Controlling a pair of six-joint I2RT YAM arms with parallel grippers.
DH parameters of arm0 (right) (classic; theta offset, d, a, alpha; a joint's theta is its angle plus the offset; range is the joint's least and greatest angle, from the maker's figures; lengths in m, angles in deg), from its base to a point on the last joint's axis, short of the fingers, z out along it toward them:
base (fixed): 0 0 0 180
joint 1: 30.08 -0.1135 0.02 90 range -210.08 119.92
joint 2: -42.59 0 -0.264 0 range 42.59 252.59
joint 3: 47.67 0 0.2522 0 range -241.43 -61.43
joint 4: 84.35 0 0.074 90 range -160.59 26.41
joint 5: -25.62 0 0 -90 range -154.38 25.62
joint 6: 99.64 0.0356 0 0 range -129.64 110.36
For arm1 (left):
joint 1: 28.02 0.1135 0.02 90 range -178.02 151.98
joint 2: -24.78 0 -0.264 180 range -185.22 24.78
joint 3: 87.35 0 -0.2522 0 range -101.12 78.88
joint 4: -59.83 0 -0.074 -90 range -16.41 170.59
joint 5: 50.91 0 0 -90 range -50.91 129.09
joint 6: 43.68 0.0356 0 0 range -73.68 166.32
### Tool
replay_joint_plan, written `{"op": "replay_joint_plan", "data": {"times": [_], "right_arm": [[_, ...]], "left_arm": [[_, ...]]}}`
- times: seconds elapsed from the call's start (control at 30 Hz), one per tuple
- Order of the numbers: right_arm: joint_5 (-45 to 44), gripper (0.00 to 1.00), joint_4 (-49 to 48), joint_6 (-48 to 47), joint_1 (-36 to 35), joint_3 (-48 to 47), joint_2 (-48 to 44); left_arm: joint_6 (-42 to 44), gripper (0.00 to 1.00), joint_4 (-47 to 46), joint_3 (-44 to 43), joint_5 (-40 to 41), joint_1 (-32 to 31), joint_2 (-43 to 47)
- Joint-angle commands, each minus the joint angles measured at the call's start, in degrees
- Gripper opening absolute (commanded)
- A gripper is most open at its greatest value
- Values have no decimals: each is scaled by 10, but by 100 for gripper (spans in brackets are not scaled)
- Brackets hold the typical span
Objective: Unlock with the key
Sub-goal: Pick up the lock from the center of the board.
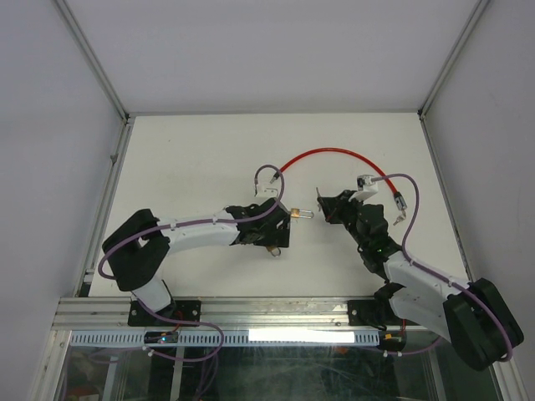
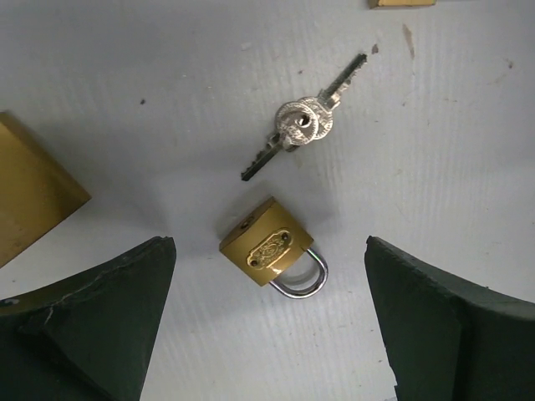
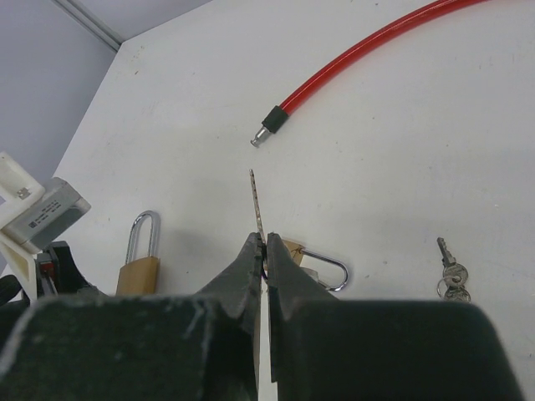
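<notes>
A small brass padlock point(image 2: 261, 242) lies flat on the white table, shackle toward the camera, between the wide-open fingers of my left gripper point(image 2: 268, 241), which touch nothing. In the right wrist view another padlock point(image 3: 328, 266) is half hidden behind my right gripper point(image 3: 264, 241). That gripper is shut on a single key point(image 3: 256, 205), blade pointing forward and away from the fingertips. From above, the right gripper point(image 1: 324, 203) holds the key a short way right of the left gripper point(image 1: 287, 225).
A larger brass padlock point(image 2: 29, 196) lies left of the small one, also seen as the larger padlock point(image 3: 138, 271). A bunch of spare keys point(image 2: 303, 124) lies just beyond the small padlock. A red cable point(image 1: 330, 154) arcs across the table behind both grippers.
</notes>
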Motion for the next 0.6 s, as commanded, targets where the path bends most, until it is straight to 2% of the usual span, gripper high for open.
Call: {"op": "replay_joint_plan", "data": {"times": [0.0,0.23,0.37,0.57], "right_arm": [[13,0,-50,8,4,-2,7],[22,0,-52,8,6,-3,8],[29,0,-54,8,7,-3,9],[33,0,-53,8,8,-3,9]], "left_arm": [[-31,99,35,-13,40,22,47],[-68,99,56,-10,25,75,92],[-99,94,106,-22,33,106,88],[-119,94,152,-34,34,155,62]]}}
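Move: The large brass lock lies about 10 cm to the left hand's left, 3 cm farther out and a few centimetres lower. The small lock sits almost under that hand, some 2 cm back and 1 cm left; the loose keys are about 2 cm ahead and 2 cm right, the middle lock roughly 5 cm ahead and 7 cm right. From the right hand, the large lock is some 22 cm left, 6 cm back and 13 cm below. The large lock is what the left hand comes over, leaving the small lock: it travels about 8 cm left and 4 cm forward, lifting some 3 cm early and staying near that height. Meanwhile the gripper swings about 20 degrees counter-clockwise, fingers wide open, touching nothing that can be seen. ##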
